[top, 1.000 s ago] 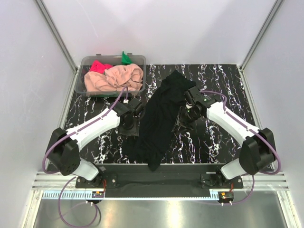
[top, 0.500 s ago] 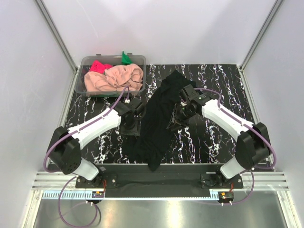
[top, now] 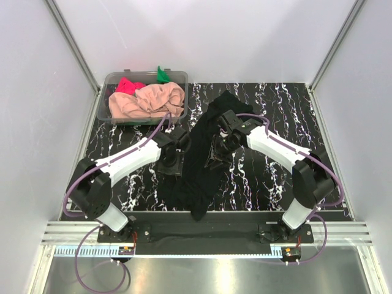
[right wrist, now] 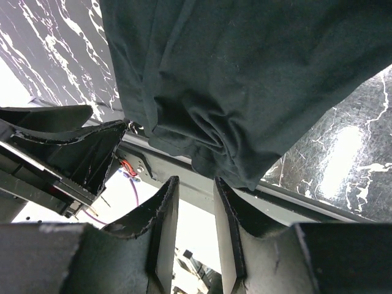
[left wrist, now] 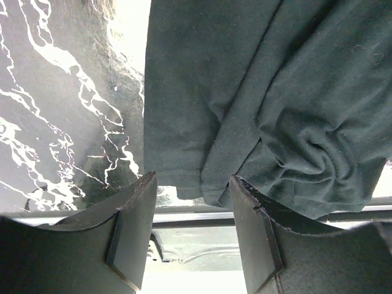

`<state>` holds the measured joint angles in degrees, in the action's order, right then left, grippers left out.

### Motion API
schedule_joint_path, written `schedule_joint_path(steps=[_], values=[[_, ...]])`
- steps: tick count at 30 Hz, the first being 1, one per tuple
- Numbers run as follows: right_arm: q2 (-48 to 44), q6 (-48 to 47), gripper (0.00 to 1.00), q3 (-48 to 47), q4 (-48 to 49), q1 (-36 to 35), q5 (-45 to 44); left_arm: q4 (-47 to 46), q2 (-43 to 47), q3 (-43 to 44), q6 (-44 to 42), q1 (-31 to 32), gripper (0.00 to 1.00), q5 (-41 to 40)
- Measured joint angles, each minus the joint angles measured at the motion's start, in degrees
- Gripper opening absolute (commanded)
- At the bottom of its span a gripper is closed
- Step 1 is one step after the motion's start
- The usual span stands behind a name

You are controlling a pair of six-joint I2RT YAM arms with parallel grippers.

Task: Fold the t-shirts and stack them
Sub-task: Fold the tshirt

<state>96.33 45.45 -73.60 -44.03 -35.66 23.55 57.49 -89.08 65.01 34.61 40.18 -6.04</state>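
A large black t-shirt [top: 199, 177] lies in a long rumpled strip across the marble table, from the back centre to the near edge. My left gripper [top: 170, 163] hangs open just left of the strip. In the left wrist view the black t-shirt [left wrist: 245, 92] has its hem just past the left gripper [left wrist: 193, 184], with nothing between the fingers. My right gripper [top: 214, 158] hovers over the strip's right side. In the right wrist view, the right gripper [right wrist: 193, 193] stands narrowly open and empty above the bunched black t-shirt [right wrist: 245, 73].
A clear plastic tub [top: 147, 75] at the back left holds a peach-pink t-shirt [top: 150, 101], a bright pink-red one [top: 127, 86] and a green one [top: 162, 75]. The black shirt's lower end droops over the table's near edge [top: 245, 211]. White walls enclose the table.
My right arm has swung left, from beside the black t-shirt to over it. The left gripper has edged slightly toward the cloth. The shirt has not moved.
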Motion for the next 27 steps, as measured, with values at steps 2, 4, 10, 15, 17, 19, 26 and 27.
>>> schedule_joint_path(steps=[2, 4, 10, 15, 17, 19, 26, 27], values=[[0.0, 0.0, 0.36, 0.1, 0.2, 0.0, 0.0, -0.2, -0.1, 0.3, -0.2, 0.0, 0.55, 0.0], [0.0, 0.0, 0.36, 0.2, 0.5, 0.0, 0.0, -0.4, -0.2, 0.6, -0.2, 0.0, 0.55, 0.0], [0.0, 0.6, 0.36, 3.0, 2.2, -0.2, 0.2, -1.9, -0.4, 0.6, -0.8, 0.0, 0.55, 0.3], [1.4, 1.6, 0.36, 4.8, 4.1, -2.4, 0.2, -3.6, -2.2, -0.3, -1.9, -0.2, 0.55, 0.9], [2.5, 1.9, 0.36, 4.9, 5.2, -3.6, 0.2, -4.3, -3.0, -0.9, -2.3, -0.3, 0.55, 1.5], [3.7, 2.1, 0.37, 5.2, 6.0, -4.5, 0.2, -4.7, -4.2, -1.1, -2.8, -0.4, 0.55, 1.9], [4.0, 3.7, 0.37, 9.9, 7.8, -6.0, 0.0, -7.7, -5.9, -3.8, -3.3, -0.5, 0.55, 3.4], [4.1, 3.9, 0.37, 10.5, 7.8, -6.5, -0.1, -8.1, -5.9, -4.5, -3.2, -0.5, 0.55, 3.7]])
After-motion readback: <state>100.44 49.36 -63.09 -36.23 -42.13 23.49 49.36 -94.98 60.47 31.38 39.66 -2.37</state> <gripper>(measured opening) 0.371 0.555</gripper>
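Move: The t-shirt's near end lies below both hands and towards the base: its near-left corner is some 9 cm back from the left hand, 4 cm to its left and 7 cm down. The near-right edge, bunched in creases, is about 10 cm straight back from the right hand and 11 cm below. The shirt's near tip, over the table's front edge, lies 17 cm back and 5 cm left of the right hand, and 15 cm back and 9 cm right of the left. Towards the t-shirt's creased near end the right hand sinks about 7 cm and draws back some 5, slowly at first and then faster, its part-open fingers still slanting left. The left hand eases slightly forward and right, then drops about 4.5 cm towards the shirt's near-left part, fingers kept half open and pointing down. Neither is seen to touch the cloth. ##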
